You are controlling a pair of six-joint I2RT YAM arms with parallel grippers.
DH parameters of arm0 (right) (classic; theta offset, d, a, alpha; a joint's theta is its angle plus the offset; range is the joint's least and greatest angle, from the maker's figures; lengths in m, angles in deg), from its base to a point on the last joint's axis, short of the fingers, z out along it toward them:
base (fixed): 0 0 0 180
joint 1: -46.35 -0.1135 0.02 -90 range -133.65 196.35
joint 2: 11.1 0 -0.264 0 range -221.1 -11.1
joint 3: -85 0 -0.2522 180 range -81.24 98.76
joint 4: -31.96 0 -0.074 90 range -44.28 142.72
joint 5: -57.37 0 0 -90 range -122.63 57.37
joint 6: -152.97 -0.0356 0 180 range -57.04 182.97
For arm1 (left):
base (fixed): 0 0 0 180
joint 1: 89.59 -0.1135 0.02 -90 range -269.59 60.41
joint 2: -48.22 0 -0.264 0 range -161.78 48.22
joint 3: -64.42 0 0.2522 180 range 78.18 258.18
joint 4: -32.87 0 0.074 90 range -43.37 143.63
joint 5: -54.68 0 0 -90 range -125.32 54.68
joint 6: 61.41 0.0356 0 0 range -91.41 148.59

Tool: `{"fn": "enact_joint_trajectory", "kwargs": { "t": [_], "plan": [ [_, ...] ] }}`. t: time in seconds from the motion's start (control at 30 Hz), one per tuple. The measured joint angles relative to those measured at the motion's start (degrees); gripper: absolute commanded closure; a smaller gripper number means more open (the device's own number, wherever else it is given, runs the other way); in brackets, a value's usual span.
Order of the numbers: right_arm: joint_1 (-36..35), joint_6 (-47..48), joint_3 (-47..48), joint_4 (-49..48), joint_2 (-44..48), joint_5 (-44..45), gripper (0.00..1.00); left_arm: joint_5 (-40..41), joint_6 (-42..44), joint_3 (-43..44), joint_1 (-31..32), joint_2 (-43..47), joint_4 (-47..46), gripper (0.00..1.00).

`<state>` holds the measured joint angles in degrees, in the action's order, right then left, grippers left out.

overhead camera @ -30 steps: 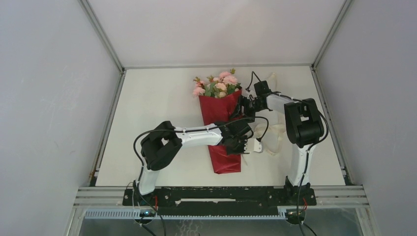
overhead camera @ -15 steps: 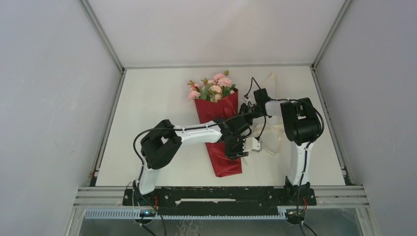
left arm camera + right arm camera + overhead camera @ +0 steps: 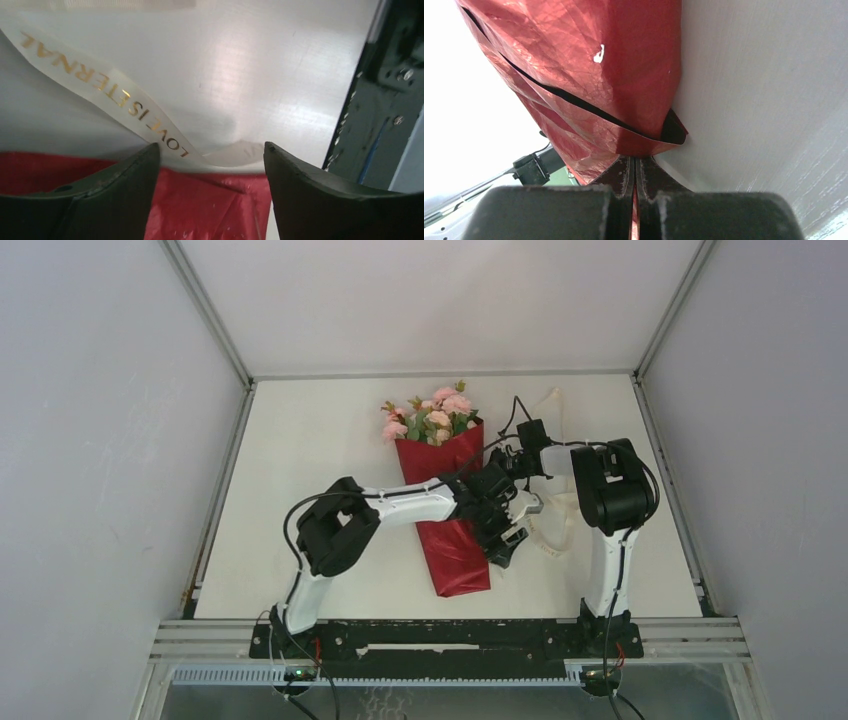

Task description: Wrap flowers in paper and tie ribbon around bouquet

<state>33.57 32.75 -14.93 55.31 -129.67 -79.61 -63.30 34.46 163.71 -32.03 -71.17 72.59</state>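
Observation:
The bouquet lies on the table, pink flowers at the far end, topping a cone of dark red paper. My left arm reaches across the cone; my left gripper is open at the cone's right edge. In the left wrist view my left gripper holds nothing, with red paper under it. The cream ribbon, printed with gold letters, lies just past the tips. My right gripper is shut on a fold of the paper at the cone's upper right side.
More cream ribbon loops on the white table to the right of the cone, under my right arm. Grey walls enclose the table on three sides. A black metal frame runs along the near edge.
My left gripper opened and its wrist turned toward the ribbon on the right. My right gripper shut on the paper edge. The bouquet's top shifted slightly left.

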Motion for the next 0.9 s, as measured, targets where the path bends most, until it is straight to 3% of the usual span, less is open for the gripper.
{"fn": "enact_joint_trajectory", "kwargs": {
  "t": [0.17,0.23,0.37,0.4,0.6,0.9],
  "plan": [
    [-0.07,0.0,0.0,0.02,0.0,0.17,1.0,4.9,-1.44,3.41,0.92,-2.58,-0.57,0.28],
    [-0.07,0.0,0.0,0.04,0.0,0.26,1.0,7.19,-1.31,3.63,1.4,-2.75,-0.72,0.46],
    [-0.07,-0.02,0.0,0.04,0.04,0.35,1.0,10.47,0.31,3.52,2.03,-2.82,0.04,0.95],
    [-0.07,-0.09,0.0,0.04,0.07,0.37,1.0,10.78,0.83,3.45,2.23,-2.82,0.55,0.99],
    [-0.11,-1.16,-0.02,1.07,1.64,1.11,1.0,7.67,8.59,3.19,4.42,-1.68,7.74,1.0],
    [-0.09,-5.99,-0.02,1.97,7.52,1.44,1.0,-2.21,29.18,-6.12,11.8,8.66,31.1,1.0]
  ]
}}
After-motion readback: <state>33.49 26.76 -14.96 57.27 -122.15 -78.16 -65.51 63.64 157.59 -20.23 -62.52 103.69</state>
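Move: The ribbon's loose tail lies almost under the left hand's open fingers, some 2 cm ahead, 1 cm right and 2 cm below. The red wrapper's middle is about 8 cm ahead and 10 cm left of that hand, a little lower. The right hand already grips the wrapper's right edge, with the wrapper's middle some 9 cm back and 7 cm left of it, the flowers 15 cm ahead and 12 cm left, and the ribbon tail 15 cm back and 3 cm right. Forward and slightly down, about 2 cm, the left hand eases onto the ribbon tail and shuts its fingers on it, then sweeps back some 15 cm and left about 12, rising a little and turning some 35 degrees clockwise, drawing the pinched ribbon towards the near table edge. The right hand holds still at first, then lifts nearly 5 cm, keeping its pinch on the wrapper's edge. ##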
